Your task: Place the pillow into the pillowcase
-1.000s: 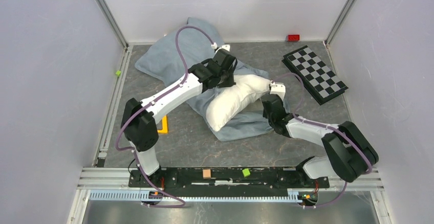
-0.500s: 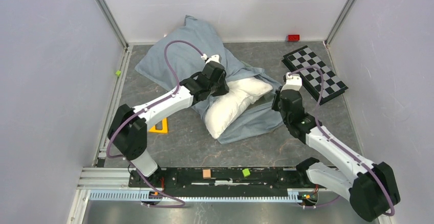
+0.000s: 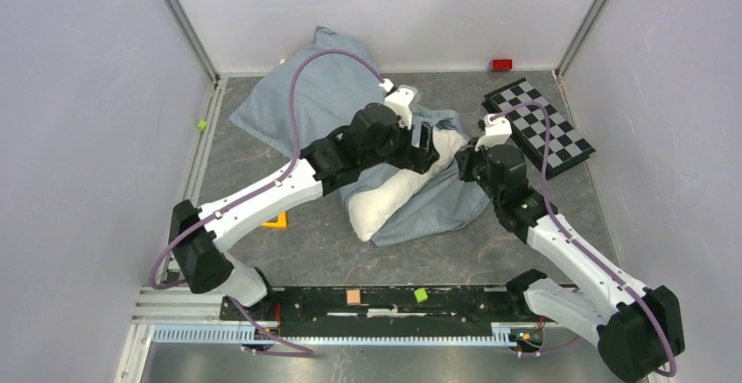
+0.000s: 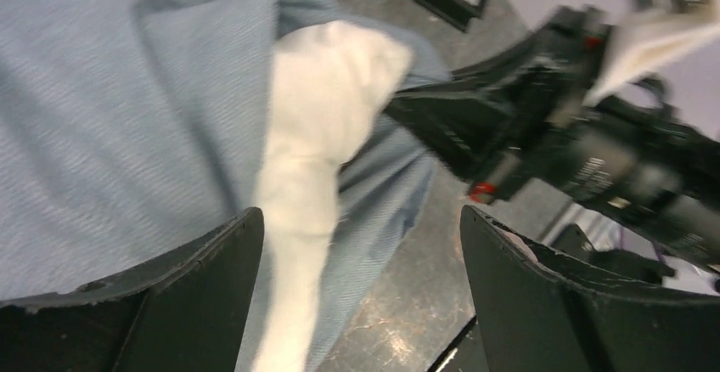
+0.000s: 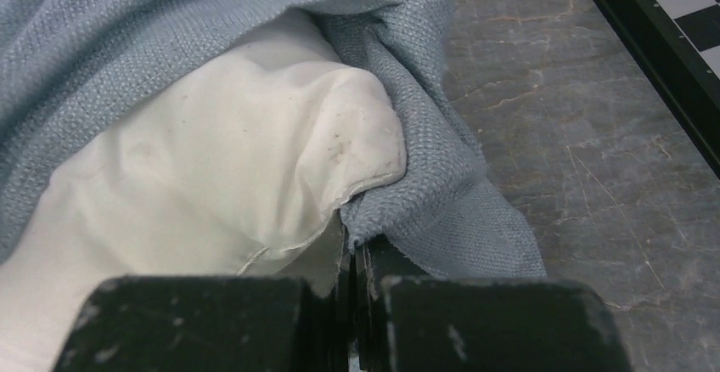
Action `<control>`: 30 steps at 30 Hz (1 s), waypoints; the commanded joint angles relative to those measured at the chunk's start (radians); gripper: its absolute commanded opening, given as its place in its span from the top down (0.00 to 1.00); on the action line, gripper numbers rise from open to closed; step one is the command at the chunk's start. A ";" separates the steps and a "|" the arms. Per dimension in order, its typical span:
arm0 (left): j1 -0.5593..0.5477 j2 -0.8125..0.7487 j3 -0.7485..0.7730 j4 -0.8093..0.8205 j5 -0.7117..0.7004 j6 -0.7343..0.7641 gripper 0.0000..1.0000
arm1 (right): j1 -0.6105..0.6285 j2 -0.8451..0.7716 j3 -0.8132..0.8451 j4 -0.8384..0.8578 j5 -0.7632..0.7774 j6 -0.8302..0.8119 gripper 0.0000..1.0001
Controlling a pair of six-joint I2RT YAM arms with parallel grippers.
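Observation:
The white pillow (image 3: 385, 201) lies mid-table, its far part covered by the blue-grey pillowcase (image 3: 302, 103). Its near left end sticks out bare. My left gripper (image 3: 429, 149) hovers over the pillow's far right corner (image 4: 327, 109), jaws wide open and holding nothing (image 4: 361, 219). My right gripper (image 3: 464, 166) is at the same corner, shut on the pillowcase's hem (image 5: 374, 232). In the right wrist view the pillow's corner (image 5: 340, 126) bulges out of the cloth mouth (image 5: 424, 160) just ahead of the jaws.
A black-and-white checkered board (image 3: 538, 127) lies at the back right, close to my right arm. A red block (image 3: 501, 64) sits by the back wall, an orange piece (image 3: 278, 219) under my left arm, a green block (image 3: 201, 124) at the left wall.
My left gripper let go and opened wide, reaching right toward the pillow's far corner. The pillowcase now covers more of the pillow. My right gripper shut on the hem and has held it since.

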 commanded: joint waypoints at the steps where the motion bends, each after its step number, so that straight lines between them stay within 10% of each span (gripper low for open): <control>1: -0.019 0.055 0.077 0.084 0.093 0.135 0.09 | -0.005 -0.024 0.070 0.086 -0.055 0.004 1.00; 10: 0.010 0.314 0.155 0.229 0.142 0.138 0.09 | -0.033 -0.086 0.013 0.052 -0.044 0.068 1.00; 19: 0.056 0.369 0.033 0.233 0.001 0.038 0.93 | -0.156 -0.203 -0.049 0.042 -0.133 0.122 1.00; 30: 0.060 0.501 0.105 0.173 0.025 -0.056 0.98 | -0.160 -0.122 0.111 0.242 -0.488 0.250 1.00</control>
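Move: The pillowcase edge at the pillow's far right end, where my left fingers will shut, lies about 6 cm ahead of my left hand, 6 cm to the right and 13 cm below. The pillow's middle is about 2 cm back and 3 cm left of that hand, some 18 cm down. The chessboard is roughly 30 cm right and 13 cm ahead. From my right hand, already gripping the case, that edge is about 2 cm ahead, 6 cm left and 5 cm below. My open left hand lifts a touch as it swings right, then dives forward and down about 14 cm to the pillow's far end, where I shut the fingers and pinch the pillowcase edge. My right hand keeps its pinch on the case, eases back and right some 2 cm, then returns left and rises about 3 cm, rolling its left side up. ##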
